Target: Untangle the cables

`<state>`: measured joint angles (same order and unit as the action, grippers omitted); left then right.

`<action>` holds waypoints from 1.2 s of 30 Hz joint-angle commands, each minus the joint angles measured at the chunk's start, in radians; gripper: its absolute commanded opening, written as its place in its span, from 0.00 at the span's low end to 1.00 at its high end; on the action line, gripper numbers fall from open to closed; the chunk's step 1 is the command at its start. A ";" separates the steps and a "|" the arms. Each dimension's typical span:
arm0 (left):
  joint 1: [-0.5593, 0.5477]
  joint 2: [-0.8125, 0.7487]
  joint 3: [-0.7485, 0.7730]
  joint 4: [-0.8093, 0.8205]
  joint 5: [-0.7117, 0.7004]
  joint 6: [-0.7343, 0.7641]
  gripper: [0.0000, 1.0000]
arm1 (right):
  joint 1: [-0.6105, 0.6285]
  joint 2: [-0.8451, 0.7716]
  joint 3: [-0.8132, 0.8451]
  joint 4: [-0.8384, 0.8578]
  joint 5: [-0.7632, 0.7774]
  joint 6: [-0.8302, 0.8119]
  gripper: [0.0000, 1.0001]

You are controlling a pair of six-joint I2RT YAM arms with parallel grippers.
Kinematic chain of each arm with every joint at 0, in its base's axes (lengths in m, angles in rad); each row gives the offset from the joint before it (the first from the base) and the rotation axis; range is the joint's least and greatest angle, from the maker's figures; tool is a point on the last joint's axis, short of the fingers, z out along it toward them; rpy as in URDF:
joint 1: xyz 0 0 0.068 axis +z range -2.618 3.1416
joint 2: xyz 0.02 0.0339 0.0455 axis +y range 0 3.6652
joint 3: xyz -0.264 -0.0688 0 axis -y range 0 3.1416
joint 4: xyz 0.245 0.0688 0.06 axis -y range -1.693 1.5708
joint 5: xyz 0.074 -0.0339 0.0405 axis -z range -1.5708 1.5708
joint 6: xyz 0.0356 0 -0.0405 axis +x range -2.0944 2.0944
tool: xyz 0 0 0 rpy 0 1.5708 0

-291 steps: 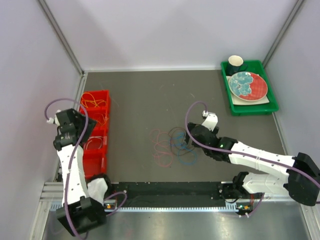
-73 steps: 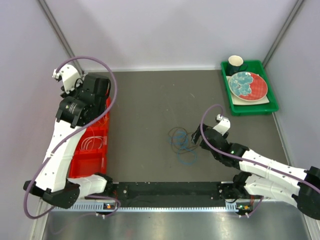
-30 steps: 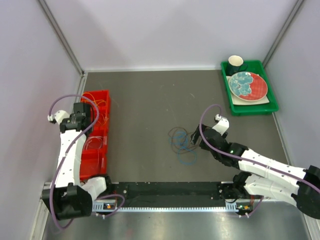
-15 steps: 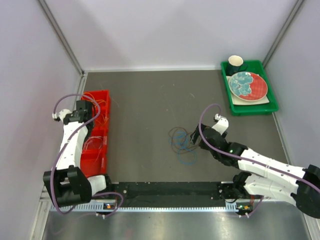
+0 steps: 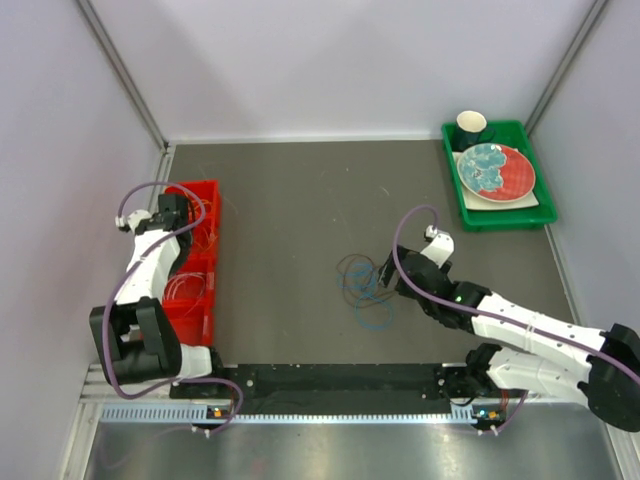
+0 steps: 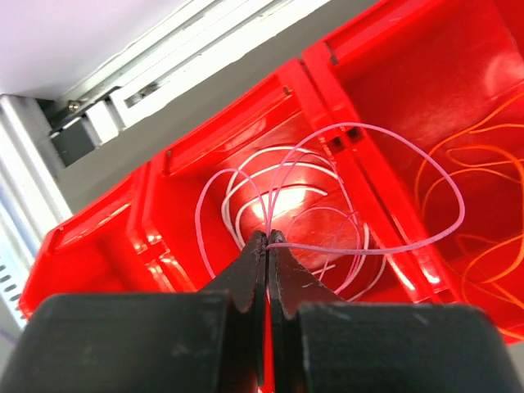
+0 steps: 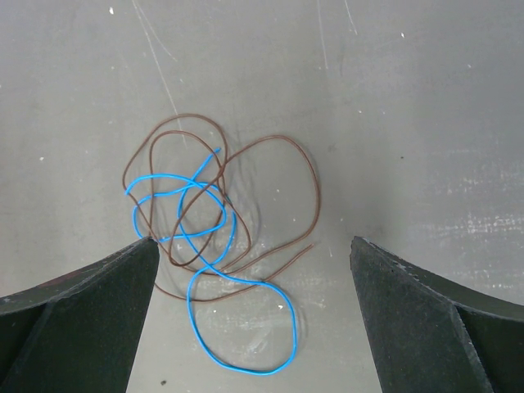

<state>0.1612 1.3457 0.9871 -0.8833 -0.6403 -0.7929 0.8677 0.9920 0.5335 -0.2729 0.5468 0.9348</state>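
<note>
My left gripper [image 6: 268, 237] is shut on a thin pink cable [image 6: 331, 248], whose loops hang over the red bin [image 6: 385, 49]. Below it a white cable [image 6: 225, 214] lies coiled in the middle compartment, with an orange cable [image 6: 426, 176] in the one beside it. From the top, that gripper [image 5: 170, 214] sits over the bin [image 5: 205, 186] at the left. A blue cable [image 7: 293, 327] and a dark brown-black cable [image 7: 316, 190] lie tangled on the grey table [image 5: 290, 200]. My right gripper [image 7: 252, 246] hovers open above the tangle [image 5: 362, 287], touching nothing.
A green tray [image 5: 500, 217] at the back right holds a patterned plate [image 5: 495, 170] and a dark cup [image 5: 471, 126]. Pale walls close in the left, back and right sides. A black rail [image 5: 340, 378] runs along the near edge between the arm bases.
The pink cable, on the table in the oldest frame, now hangs from my left gripper over the bin. In the last second the left arm reached further over the bin; the right arm hardly moved.
</note>
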 commanded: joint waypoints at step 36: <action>0.015 -0.186 0.025 0.069 0.111 0.084 0.94 | -0.007 0.027 0.060 0.018 -0.005 -0.014 0.99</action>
<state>0.1696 1.1191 1.0149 -0.8589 -0.5125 -0.7292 0.8677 1.0176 0.5461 -0.2768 0.5430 0.9340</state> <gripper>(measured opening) 0.945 0.988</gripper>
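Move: The left gripper is shut on the pink cable; the red bin's compartment with the white cable lies roughly 8 cm below, nearly straight under the fingers and perhaps 1 cm to the left. The orange-cable compartment is about 11 cm ahead and 2 cm to the right; the empty compartment is some 11 cm back and 1 cm to the left. From the right hand, the white-cable compartment is about 46 cm left and 2 cm back. Ease the left gripper, still pinching the pink cable, a centimetre or so forward and to the right over the white-cable compartment. Open the fingers wide to let go, then lift straight away from the bin by about 6 cm, tilting the fingertips some 15 degrees forward and up, and stay there open. ##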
